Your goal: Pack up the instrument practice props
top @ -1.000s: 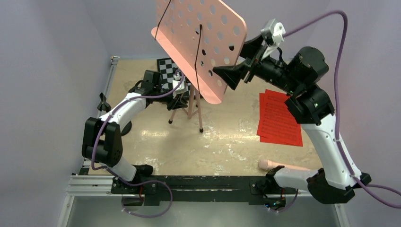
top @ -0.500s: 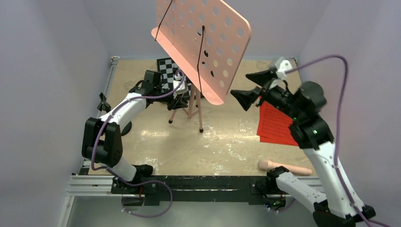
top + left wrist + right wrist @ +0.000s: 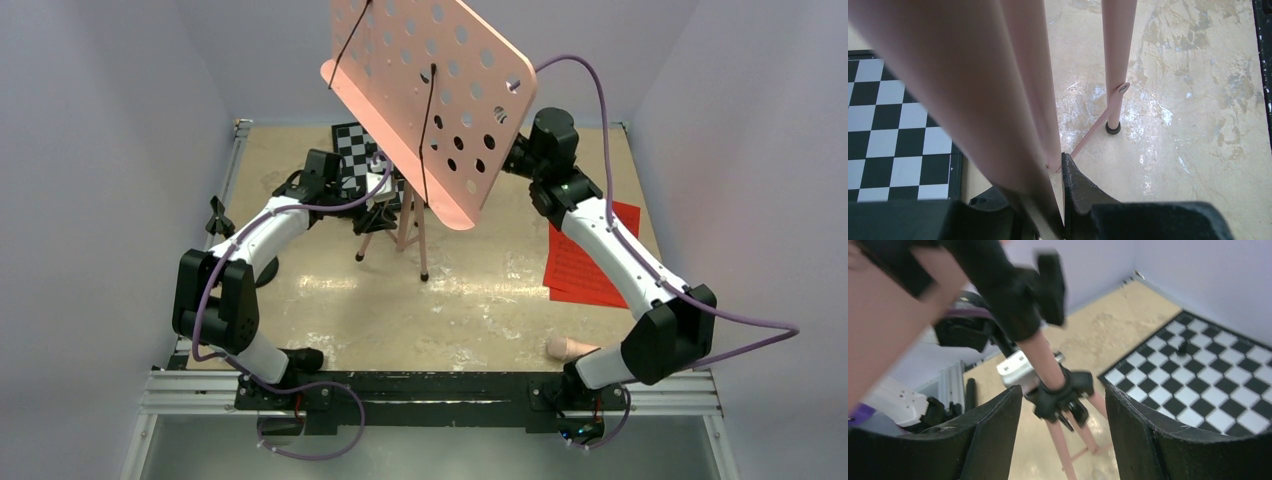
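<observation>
The pink music stand's perforated desk (image 3: 430, 95) tilts high over the table on thin tripod legs (image 3: 411, 232). My left gripper (image 3: 1049, 170) is shut on one pink leg (image 3: 1033, 100) low on the stand. In the top view my right gripper is hidden behind the desk. In its wrist view the right gripper (image 3: 1062, 392) is open, its fingers on either side of the stand's black tripod hub (image 3: 1060, 397) without touching it. Red printed sheets (image 3: 590, 262) lie at the right. A peach tube (image 3: 567, 347) lies by the right arm's base. A black peg stand (image 3: 217, 216) is at the left.
A black-and-white chessboard (image 3: 352, 150) lies at the back behind the stand, with a small dark piece (image 3: 1184, 347) on it. Lilac walls close in the table on three sides. The black rail (image 3: 430, 385) with the arm bases runs along the near edge.
My right arm has swung from beside the desk's right edge down and in behind it, toward the stand's pole, and its jaws have narrowed somewhat. The left gripper has kept its hold.
</observation>
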### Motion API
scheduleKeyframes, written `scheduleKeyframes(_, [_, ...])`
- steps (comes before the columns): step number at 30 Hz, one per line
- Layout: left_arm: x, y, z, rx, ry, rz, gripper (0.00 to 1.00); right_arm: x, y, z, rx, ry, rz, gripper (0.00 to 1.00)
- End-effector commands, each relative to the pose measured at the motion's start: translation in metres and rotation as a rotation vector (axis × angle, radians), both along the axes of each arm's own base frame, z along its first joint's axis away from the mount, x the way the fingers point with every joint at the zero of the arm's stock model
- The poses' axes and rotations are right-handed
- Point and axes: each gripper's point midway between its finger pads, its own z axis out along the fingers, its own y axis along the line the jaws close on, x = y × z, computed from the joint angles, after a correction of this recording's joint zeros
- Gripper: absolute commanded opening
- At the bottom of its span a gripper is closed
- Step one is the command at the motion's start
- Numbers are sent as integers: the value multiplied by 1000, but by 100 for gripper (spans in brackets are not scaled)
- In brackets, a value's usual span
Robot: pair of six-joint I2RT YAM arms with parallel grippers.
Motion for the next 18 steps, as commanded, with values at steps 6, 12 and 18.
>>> scheduleKeyframes(6, [-60,20,-45,122,416,75,0,-20,29,66,161,-143,159,65])
scheduleKeyframes(12, [-69,20,-42,118,447,46,0,-17,49,49,150,-101,211,57])
scheduleKeyframes(18, [-70,18,-37,107,448,42,0,-10,60,51,151,-107,217,42])
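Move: The stand's shaft, where the clamp collar sits, is about 7 cm to the left of my right hand, 1 cm ahead and nearly level with it. The tripod hub is some 12 cm below that collar, and the chessboard's middle lies about 12 cm ahead of my right hand, 9 cm left and 37 cm down on the table. From my left hand, the collar is roughly 22 cm up, 2 cm ahead and 2 cm to the right. Behind the pink desk, I bring my right hand some 6 cm left towards the stand's shaft, rising nearly 5 cm with a slight draw back, then sinking most of that again. The hand swings about 10 degrees counter-clockwise and the fingers close partway around the shaft just under the clamp collar. My left hand keeps its hold on the stand's tube low down, easing about 1 cm back. ##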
